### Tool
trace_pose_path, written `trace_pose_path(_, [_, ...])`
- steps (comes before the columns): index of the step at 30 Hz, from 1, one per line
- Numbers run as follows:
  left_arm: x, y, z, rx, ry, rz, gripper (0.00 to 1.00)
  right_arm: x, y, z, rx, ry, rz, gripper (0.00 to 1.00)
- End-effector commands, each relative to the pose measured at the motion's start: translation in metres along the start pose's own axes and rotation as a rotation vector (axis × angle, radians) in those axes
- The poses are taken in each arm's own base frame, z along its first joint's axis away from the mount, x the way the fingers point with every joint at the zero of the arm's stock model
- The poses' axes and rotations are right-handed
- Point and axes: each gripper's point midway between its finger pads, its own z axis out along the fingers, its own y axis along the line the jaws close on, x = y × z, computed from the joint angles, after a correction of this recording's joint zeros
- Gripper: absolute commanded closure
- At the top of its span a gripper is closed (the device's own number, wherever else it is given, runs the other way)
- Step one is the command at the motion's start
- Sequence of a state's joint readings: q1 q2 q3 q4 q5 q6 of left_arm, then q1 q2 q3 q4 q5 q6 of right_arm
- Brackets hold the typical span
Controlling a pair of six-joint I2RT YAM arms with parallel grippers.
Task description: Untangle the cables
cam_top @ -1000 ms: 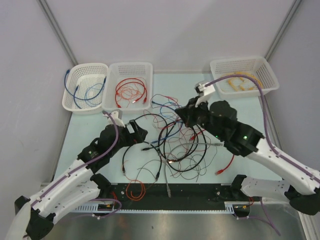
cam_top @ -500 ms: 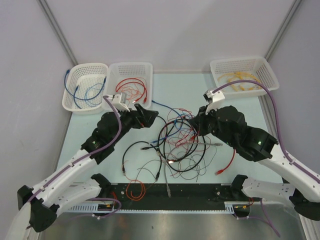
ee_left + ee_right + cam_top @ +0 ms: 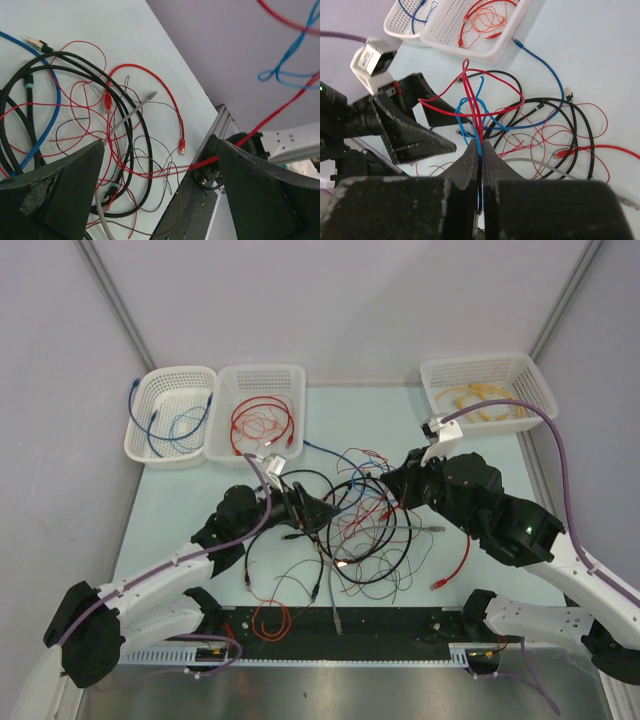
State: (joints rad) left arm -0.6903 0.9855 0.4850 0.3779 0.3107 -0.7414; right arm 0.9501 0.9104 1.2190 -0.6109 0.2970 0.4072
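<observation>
The cables (image 3: pixel 362 532) lie tangled mid-table: black loops, thin red and brown wires, a blue lead and a grey one. My right gripper (image 3: pixel 388 480) is shut on a blue cable and a red cable (image 3: pixel 480 125), whose loops rise above the pile. In the right wrist view the closed jaws (image 3: pixel 480 146) pinch both strands. My left gripper (image 3: pixel 325 510) hovers open over the pile's left side, with nothing between its fingers. In its own view, the left gripper (image 3: pixel 161 145) looks down on black loops (image 3: pixel 131 131) and a red plug end (image 3: pixel 182 146).
Three white baskets stand at the back: one (image 3: pixel 150 445) with blue cables, one (image 3: pixel 225 445) with red cables, one (image 3: pixel 540 400) at the right with yellowish cables. A black rail (image 3: pixel 400 625) runs along the near edge, with a red wire coil (image 3: pixel 268 620) on it.
The left arm has swung from beside the red basket rightward to the pile, still open. The right gripper has drawn the held blue and red strands slightly right.
</observation>
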Motion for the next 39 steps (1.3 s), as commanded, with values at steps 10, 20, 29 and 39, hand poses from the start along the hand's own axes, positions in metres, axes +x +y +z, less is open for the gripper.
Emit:
trace_pose_path(10, [-0.019, -0.094, -0.020, 0.358, -0.264, 0.354, 0.00, -0.022, 0.026, -0.002, -0.103, -0.048, 0.129, 1.00])
trace_pose_path(20, [0.000, -0.105, 0.019, 0.401, -0.159, 0.405, 0.14, -0.019, 0.031, -0.004, -0.124, -0.030, 0.147, 1.00])
trace_pose_path(29, [-0.012, -0.106, 0.027, 0.286, -0.068, 0.376, 1.00, -0.018, 0.013, -0.009, -0.043, -0.047, 0.127, 0.55])
trace_pose_path(39, [-0.007, -0.082, 0.019, 0.029, 0.202, 0.340, 1.00, -0.025, -0.023, -0.022, 0.116, -0.113, 0.112, 0.36])
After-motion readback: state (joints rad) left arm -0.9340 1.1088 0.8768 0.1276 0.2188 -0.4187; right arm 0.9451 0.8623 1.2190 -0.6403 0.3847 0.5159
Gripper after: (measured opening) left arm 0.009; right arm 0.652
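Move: The right hand already holds a hanging bundle of thin red and thin blue cable; the stretch of red cable to grip runs about 7 cm to the right of the open left hand, some 3 cm back and 4 cm higher. The thin blue cable hangs roughly 9 cm right, 2 cm ahead and 7 cm above the left hand, and the black coil lies some 12 cm right, 1 cm ahead and 19 cm below it. From the right hand, that red stretch is about 6 cm left, 3 cm back and 9 cm below. The open left hand draws back about 5 cm while rising and tipping its fingers up some 25 degrees, then travels roughly 5 cm to the right towards the red cable beneath the right hand, shuts fully to pinch it and lifts by about another 4 cm. The right hand meanwhile keeps its grip nearly in place, easing about 2 cm left, and only once the left has closed does it open to around two thirds, let go of the bundle and back off some 3 cm to the right. ##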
